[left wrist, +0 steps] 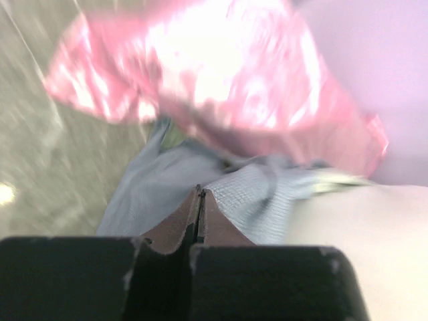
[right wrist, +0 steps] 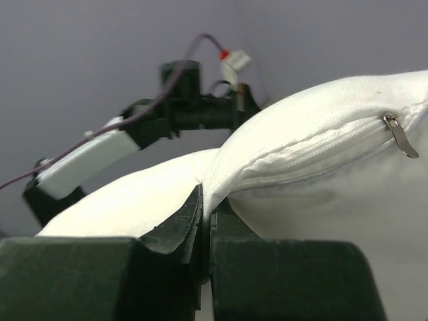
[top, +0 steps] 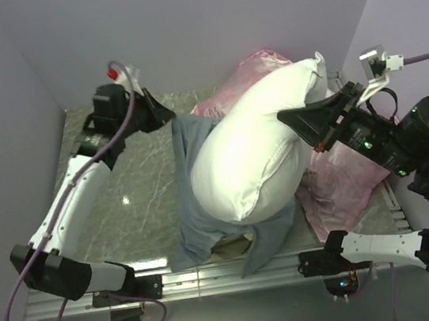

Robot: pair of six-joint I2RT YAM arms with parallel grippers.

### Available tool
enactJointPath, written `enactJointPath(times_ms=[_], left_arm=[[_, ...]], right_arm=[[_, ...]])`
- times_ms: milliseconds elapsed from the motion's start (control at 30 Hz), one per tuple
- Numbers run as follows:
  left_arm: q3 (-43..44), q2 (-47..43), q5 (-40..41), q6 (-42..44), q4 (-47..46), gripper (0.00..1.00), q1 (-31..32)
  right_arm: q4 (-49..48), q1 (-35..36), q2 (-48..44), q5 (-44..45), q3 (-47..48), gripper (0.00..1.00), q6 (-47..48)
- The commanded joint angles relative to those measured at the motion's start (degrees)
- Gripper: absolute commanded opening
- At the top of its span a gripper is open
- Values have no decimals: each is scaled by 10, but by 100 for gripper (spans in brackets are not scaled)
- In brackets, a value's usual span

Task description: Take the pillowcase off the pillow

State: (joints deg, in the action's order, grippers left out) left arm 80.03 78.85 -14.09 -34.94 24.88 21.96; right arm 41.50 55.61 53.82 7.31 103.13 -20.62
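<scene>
The white pillow (top: pixel 254 155) is held up off the table, tilted, with its lower end still inside the grey-blue pillowcase (top: pixel 198 211). My right gripper (top: pixel 288 116) is shut on a fold of the pillow's cloth (right wrist: pixel 321 134) by its zip seam, and the fold runs down between the jaws (right wrist: pixel 207 200). My left gripper (top: pixel 170 117) is at the pillowcase's far left top edge. In the left wrist view its jaws are closed (left wrist: pixel 199 192) on the grey-blue cloth (left wrist: pixel 167 180), with the pillow (left wrist: pixel 361 254) at lower right.
A shiny pink rose-patterned pillow (top: pixel 344 182) lies under and behind the white one, at back right; it also fills the top of the left wrist view (left wrist: pixel 221 73). The marble tabletop (top: pixel 116 198) shows at left. A metal rail (top: pixel 215 276) runs along the front edge.
</scene>
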Motion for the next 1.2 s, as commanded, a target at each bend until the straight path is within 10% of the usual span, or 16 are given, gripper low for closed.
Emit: enactJointPath(times_ms=[0, 300, 533, 767, 1000, 1167], left_arm=[[109, -33, 67, 54, 84, 0, -42], [239, -9, 65, 63, 134, 0, -67], [46, 26, -14, 58, 48, 1, -46], [-104, -85, 43, 36, -21, 65, -39], [-181, -283, 239, -15, -5, 73, -39], [-228, -337, 223, -49, 21, 71, -30]], right_arm=[[-129, 1, 10, 81, 16, 0, 12], [-123, -2, 30, 231, -21, 0, 13], [-88, -9, 30, 325, -61, 0, -5], [-62, -11, 67, 359, -40, 0, -24], [17, -11, 159, 393, 70, 0, -35], [7, -14, 178, 393, 82, 0, -31]])
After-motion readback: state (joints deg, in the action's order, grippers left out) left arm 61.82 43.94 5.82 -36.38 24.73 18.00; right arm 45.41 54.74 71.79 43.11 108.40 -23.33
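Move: The left hand still has the pillowcase's far corner at its closed fingertips; the loosely hanging case's middle is about 18 cm back, 5 cm right and 16 cm below it, and the white pillow's middle is some 24 cm back, 16 cm right and 10 cm above it. From the high right hand pinching the pillow, the case is roughly 4 cm ahead, 14 cm left and 40 cm below, with the pink pillow about 28 cm ahead, 19 cm right and 49 cm below. The left hand flicks the pillowcase edge up about 13 cm and leftward, then swings down some 20 cm, its fingers opening wide on the way to let go, and backs off left and towards its base while rising again. Meanwhile the right hand keeps its pinch on the white pillow and carries it about 12 cm forward, sinking some 6 cm and turning clockwise roughly 35 degrees, over towards the pink pillow. ##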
